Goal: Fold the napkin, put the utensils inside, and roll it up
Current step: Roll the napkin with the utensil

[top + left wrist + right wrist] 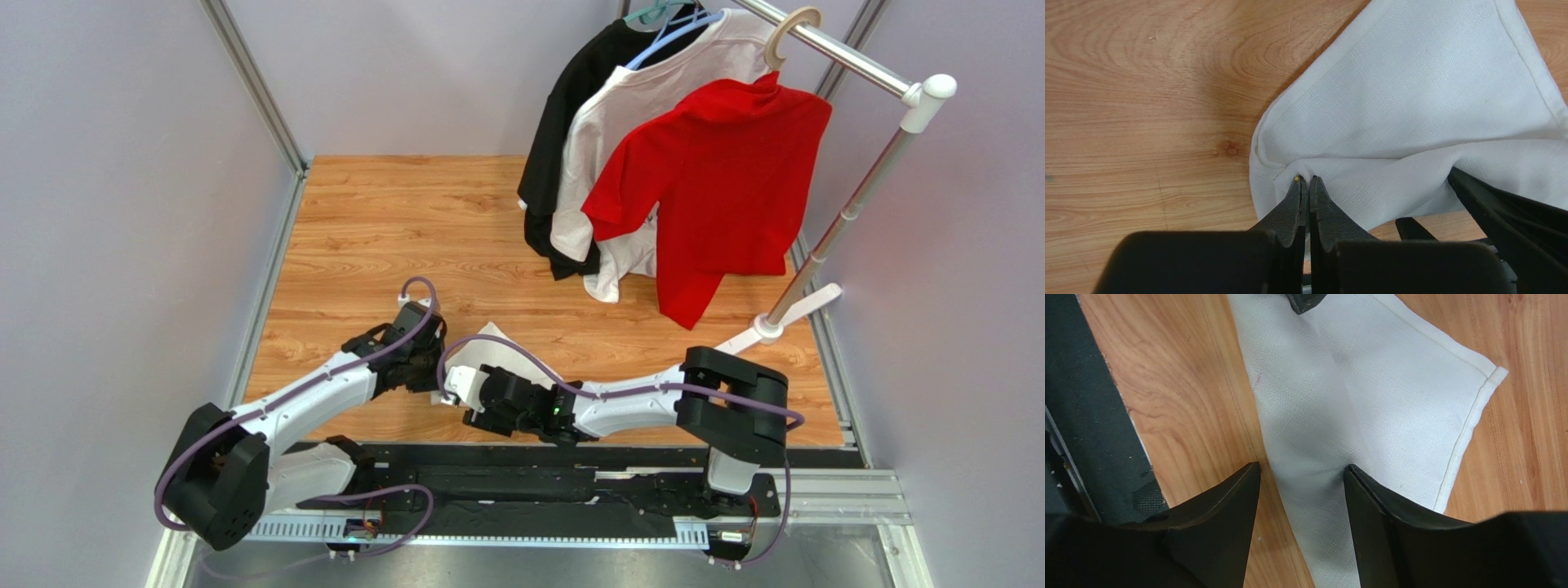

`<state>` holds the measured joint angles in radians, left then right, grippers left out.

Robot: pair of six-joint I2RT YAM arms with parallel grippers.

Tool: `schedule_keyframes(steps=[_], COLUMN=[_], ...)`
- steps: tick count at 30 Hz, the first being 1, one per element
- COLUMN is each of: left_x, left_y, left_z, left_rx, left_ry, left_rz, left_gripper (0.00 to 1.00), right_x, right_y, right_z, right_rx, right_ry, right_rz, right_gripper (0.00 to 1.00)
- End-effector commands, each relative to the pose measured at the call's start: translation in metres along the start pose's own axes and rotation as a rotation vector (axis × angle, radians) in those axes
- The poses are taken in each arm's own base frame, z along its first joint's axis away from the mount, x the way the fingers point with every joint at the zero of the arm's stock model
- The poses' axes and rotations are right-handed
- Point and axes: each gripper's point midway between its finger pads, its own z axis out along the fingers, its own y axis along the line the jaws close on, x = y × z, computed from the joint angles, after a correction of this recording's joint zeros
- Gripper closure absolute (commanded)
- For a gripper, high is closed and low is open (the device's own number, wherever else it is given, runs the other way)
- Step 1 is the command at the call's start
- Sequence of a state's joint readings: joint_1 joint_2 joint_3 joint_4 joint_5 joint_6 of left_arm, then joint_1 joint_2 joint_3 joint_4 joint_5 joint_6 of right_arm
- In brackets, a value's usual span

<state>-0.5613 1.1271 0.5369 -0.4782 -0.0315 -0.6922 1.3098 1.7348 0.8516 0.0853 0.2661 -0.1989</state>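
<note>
The white napkin [1413, 92] lies bunched on the wooden table, mostly hidden under the arms in the top view [493, 342]. My left gripper [1308, 179] is shut on a pinched fold of the napkin near its left edge; a tiny yellow speck shows at its tip. My right gripper [1303, 468] is open and low over the cloth [1364, 392], one finger [1376, 508] on the fabric and the other over bare wood. In the top view the left gripper [432, 368] and the right gripper [472, 395] sit close together. The spoon is not in view.
A clothes rack [859, 196] with a black, a white and a red T-shirt [718, 172] stands at the back right. A black mat [1088, 416] and the arms' base rail [552, 490] run along the near edge. Grey walls enclose the table [393, 233].
</note>
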Motion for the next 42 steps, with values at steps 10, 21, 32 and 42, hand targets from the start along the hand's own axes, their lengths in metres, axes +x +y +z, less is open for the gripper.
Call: schedule_keyframes(steps=[10, 21, 32, 42], left_x=[-0.005, -0.051, -0.045, -0.046], left_y=[-0.006, -0.007, 0.026, 0.02], left_z=[0.007, -0.009, -0.015, -0.031], left_rx=[0.014, -0.031, -0.073, 0.025], left_ry=[0.019, -0.067, -0.077, -0.185], left_rz=[0.065, 0.038, -0.066, -0.088], left_gripper=[1.0, 0.45, 0.3, 0.3], right_x=[0.034, 0.061, 0.065, 0.062], right_y=[-0.001, 0.017, 0.017, 0.006], right_z=[0.012, -0.004, -0.022, -0.025], right_rx=[-0.135, -0.242, -0.259, -0.372], right_ry=[0.16, 0.335, 0.396, 0.452], right_rz=[0.079, 0.253, 0.394, 0.518], right_gripper=[0.73, 1.0, 1.0, 1.0])
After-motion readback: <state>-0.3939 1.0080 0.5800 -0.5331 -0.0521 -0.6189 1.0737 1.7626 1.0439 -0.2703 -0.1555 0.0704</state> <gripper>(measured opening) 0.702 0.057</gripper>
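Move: Between the right hand's open fingers runs the napkin roll, with the stretch to be gripped about 2 cm ahead and level sideways; the roll's right end is some 11 cm to the right of that hand and about level fore-and-aft. The napkin's flat far corner points away roughly 15 cm straight ahead. All lie barely 1 cm below. For the left hand, already pinching the roll's left end, that middle stretch lies about 8 cm to its right and 2 cm back. Sliding about 2 cm forward along the table, the right hand closes on the middle of the napkin roll, then keeps it pinched while tipping its wrist some 30 degrees, from slanting forward to nearly straight down fore-and-aft, and easing slightly back and right. Meanwhile the left hand opens, lets go of the left end, lifts forward and up, then swings about 4 cm left, clear of the cloth. ##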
